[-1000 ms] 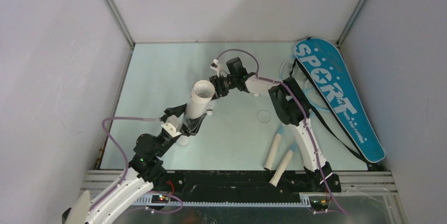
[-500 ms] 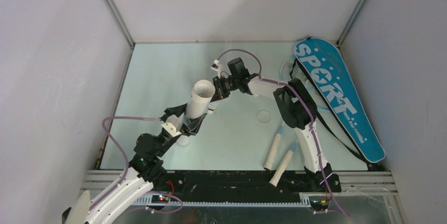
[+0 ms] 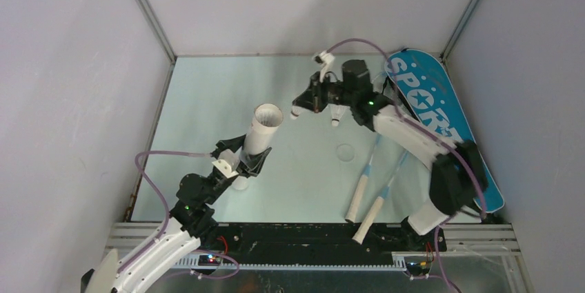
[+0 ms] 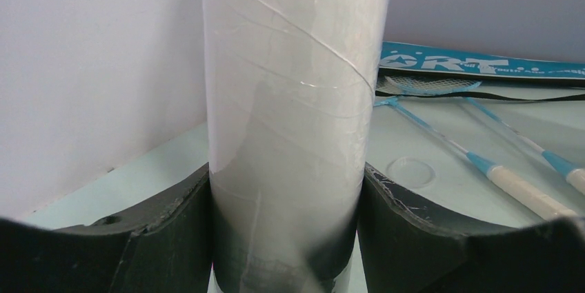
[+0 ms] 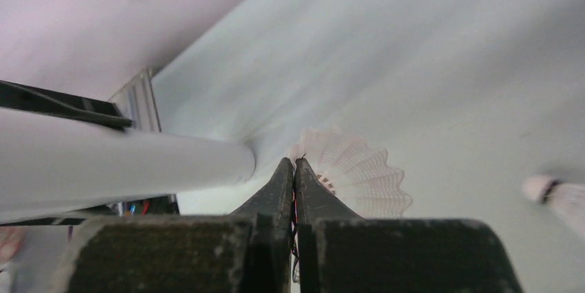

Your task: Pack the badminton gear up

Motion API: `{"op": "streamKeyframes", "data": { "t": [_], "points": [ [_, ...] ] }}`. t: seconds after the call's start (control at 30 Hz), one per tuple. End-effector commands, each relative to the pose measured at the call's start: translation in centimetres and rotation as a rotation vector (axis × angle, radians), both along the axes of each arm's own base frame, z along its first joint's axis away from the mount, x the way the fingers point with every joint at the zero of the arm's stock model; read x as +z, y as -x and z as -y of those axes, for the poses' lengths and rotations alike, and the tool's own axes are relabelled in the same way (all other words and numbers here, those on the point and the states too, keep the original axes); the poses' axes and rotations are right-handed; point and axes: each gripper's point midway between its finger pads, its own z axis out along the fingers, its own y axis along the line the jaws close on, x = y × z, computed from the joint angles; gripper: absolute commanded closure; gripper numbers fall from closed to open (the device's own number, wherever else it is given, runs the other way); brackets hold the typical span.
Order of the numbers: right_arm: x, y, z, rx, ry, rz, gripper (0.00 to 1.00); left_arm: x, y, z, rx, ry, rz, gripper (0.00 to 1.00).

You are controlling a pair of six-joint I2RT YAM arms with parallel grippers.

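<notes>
My left gripper (image 3: 248,160) is shut on the long white tube (image 3: 261,134), which tilts up with its open mouth toward the back. The left wrist view is mostly filled by the tube (image 4: 290,100), held between the black fingers (image 4: 172,217). My right gripper (image 3: 299,108) hovers behind and to the right of the tube mouth, shut, with a white shuttlecock between its fingers. The shuttlecock (image 5: 355,172) shows just past its fingertips (image 5: 294,162), and another (image 5: 559,195) lies at the right. Two rackets with cream handles (image 3: 357,200) lie beside the blue SPORT bag (image 3: 441,127).
A clear round lid (image 3: 344,152) lies on the table between the tube and the rackets. A shuttlecock (image 3: 336,118) rests under the right arm. White walls close in the table on the left, back and right. The right arm's elbow (image 3: 455,176) hangs over the bag.
The right gripper has closed and pulled away from the tube mouth toward the back right, its elbow swinging out over the bag. The left gripper and the tube have stayed put.
</notes>
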Motion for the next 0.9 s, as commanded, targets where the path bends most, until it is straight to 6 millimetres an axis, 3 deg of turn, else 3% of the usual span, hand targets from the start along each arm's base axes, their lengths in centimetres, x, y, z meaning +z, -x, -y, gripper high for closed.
{"op": "streamKeyframes", "data": {
  "t": [0.0,0.07,0.13,0.4,0.6,0.87],
  "points": [
    [9.0,0.0,3.4,-0.174,-0.069,0.358,1.0,-0.7,0.0,0.7,-0.028,-0.024,-0.042,0.33],
    [12.3,1.9,5.0,-0.208,-0.104,0.477,1.0,-0.7,0.1,1.0,-0.044,-0.038,-0.039,0.33],
    [14.3,3.0,5.7,-0.233,-0.115,0.568,1.0,-1.0,0.2,1.3,-0.061,-0.055,-0.041,0.33],
    [20.8,9.8,5.6,-0.129,-0.265,0.834,1.0,-1.3,0.3,2.2,-0.103,-0.095,-0.04,0.33],
    [21.6,14.0,3.9,0.053,-0.339,0.873,1.0,-1.0,0.4,2.4,-0.118,-0.094,-0.03,0.33],
    [19.9,16.2,2.0,0.217,-0.377,0.783,1.0,-1.1,0.8,2.5,-0.136,-0.103,-0.025,0.33]
  ]
}}
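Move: Held in the right hand, a shuttlecock is bound for the tube's open mouth, which lies about 12 cm back, 7 cm left and 14 cm above that hand. From the right hand, a loose shuttlecock lies 2 cm ahead and 11 cm right, and a clear lid 13 cm back and 14 cm right, both some 20 cm below. The left hand grips the tube; the held shuttlecock is roughly 13 cm ahead of it, 10 cm right and 2 cm lower. Swinging up about 20 cm and back some 15 cm, the right hand brings the pinched shuttlecock towards the tube's mouth, bearing left at first and then easing partly right again. Its wrist rolls some 45 degrees and lifts the fingers from slightly down to slightly up. The left hand keeps its grip and shifts about 2 cm right, tilting the tube's mouth towards the shuttlecock. ##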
